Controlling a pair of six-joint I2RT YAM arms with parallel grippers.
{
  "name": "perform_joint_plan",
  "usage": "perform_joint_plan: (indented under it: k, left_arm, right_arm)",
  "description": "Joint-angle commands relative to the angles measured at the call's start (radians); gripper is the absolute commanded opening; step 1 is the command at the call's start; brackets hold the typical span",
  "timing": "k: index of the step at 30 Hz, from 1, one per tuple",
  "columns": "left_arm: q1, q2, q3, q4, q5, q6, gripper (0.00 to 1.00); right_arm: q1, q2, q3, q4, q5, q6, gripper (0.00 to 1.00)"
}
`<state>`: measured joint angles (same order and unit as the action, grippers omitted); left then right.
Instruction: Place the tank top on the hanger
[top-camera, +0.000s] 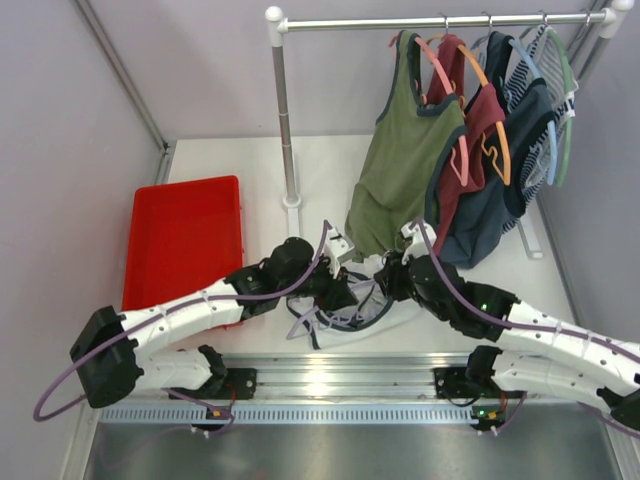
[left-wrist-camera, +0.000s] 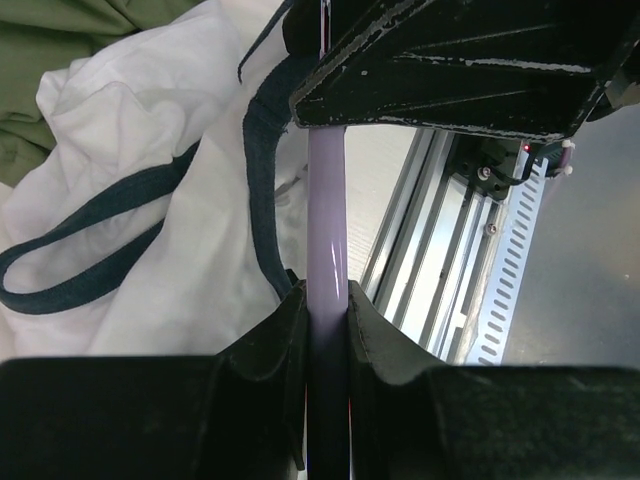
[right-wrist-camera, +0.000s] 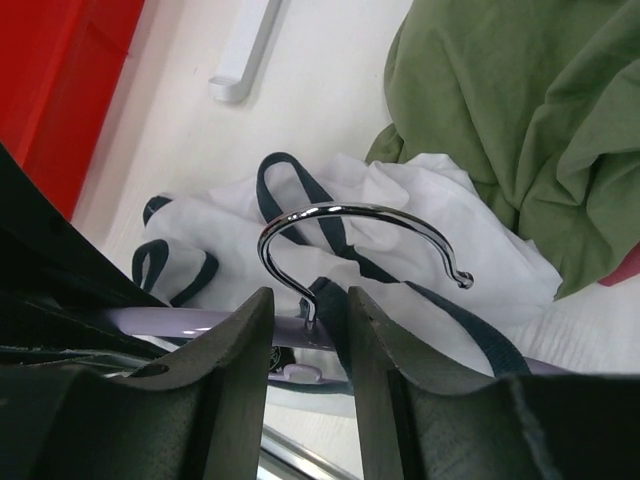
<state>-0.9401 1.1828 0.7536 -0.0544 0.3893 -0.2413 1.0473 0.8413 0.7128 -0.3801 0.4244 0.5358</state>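
The white tank top (top-camera: 352, 318) with navy trim lies crumpled on the table between my two grippers; it also shows in the left wrist view (left-wrist-camera: 130, 130) and the right wrist view (right-wrist-camera: 420, 190). My left gripper (top-camera: 340, 292) (left-wrist-camera: 326, 295) is shut on the lavender hanger (left-wrist-camera: 327, 210), clamping its thin bar. My right gripper (top-camera: 388, 278) (right-wrist-camera: 310, 300) is open; the hanger's chrome hook (right-wrist-camera: 350, 212) rises just beyond its fingertips, with the hook's stem and a navy strap in the gap. The hanger's lavender bar runs across behind the fingers, over the cloth.
A red bin (top-camera: 185, 250) sits at the left. A clothes rack with its post (top-camera: 285, 120) stands behind, holding an olive-green top (top-camera: 400, 170), a maroon top (top-camera: 480, 120) and dark garments on coloured hangers. The green top's hem hangs close to the grippers. An aluminium rail (top-camera: 330, 380) runs along the near edge.
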Motion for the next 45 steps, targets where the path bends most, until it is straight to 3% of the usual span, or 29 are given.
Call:
perform_joint_plan:
  k: [1,5,10,13,17,19,33,37,45]
  left_arm:
    - [-0.011,0.005,0.016,0.156,0.048,-0.007,0.09]
    - [-0.019,0.014,0.020,0.154,0.057,-0.004,0.10]
    - [-0.022,0.020,0.027,0.142,0.037,-0.003,0.12]
    - [-0.023,0.017,0.029,0.140,-0.002,-0.015,0.20]
    - [-0.023,0.003,0.039,0.133,-0.068,-0.033,0.27]
    - [-0.022,-0.002,0.049,0.110,-0.102,-0.038,0.37]
    - [-0.020,-0.121,0.093,-0.100,-0.380,-0.093,0.56]
    - [-0.019,-0.170,0.084,-0.173,-0.495,-0.115,0.59]
    - [-0.005,-0.201,0.107,-0.403,-0.484,-0.165,0.56]
  right_arm:
    - [0.016,-0.015,-0.013,0.067,0.024,0.010,0.35]
    - [0.017,-0.001,-0.019,0.084,0.033,0.006,0.34]
    - [0.016,-0.001,-0.032,0.093,0.034,0.006,0.06]
    - [0.017,-0.014,-0.039,0.098,0.028,0.000,0.00]
    - [0.017,-0.037,-0.053,0.116,0.010,-0.023,0.00]
    - [0.019,-0.053,-0.064,0.121,-0.006,-0.033,0.00]
    - [0.022,-0.119,-0.118,0.147,-0.050,-0.059,0.00]
    - [0.022,-0.133,-0.131,0.161,-0.072,-0.068,0.00]
    - [0.022,-0.151,-0.133,0.142,-0.067,-0.069,0.00]
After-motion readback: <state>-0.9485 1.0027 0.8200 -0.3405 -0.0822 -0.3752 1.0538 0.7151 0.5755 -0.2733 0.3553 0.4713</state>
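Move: Between the right hand's parted fingertips sits the hanger's neck, about 1 cm ahead and 1 cm below; the green top's hem lies roughly 9 cm ahead, 2 cm right, 10 cm below that hand. The left hand still grips the hanger, with the neck about 3 cm ahead and 8 cm right; the tank top's left strap lies some 10 cm left, 2 cm ahead and 9 cm below it. Closing almost fully, the right fingers pinch the hanger at the base of its hook, then draw it back about 1.5 cm. Once they hold it, the left fingers open and let go of the bare left half; the left hand backs out forward and up some 4 cm, then sweeps left about 6 cm over the tank top towards its left strap, sinking slightly and turning roughly 25 degrees counter-clockwise. ##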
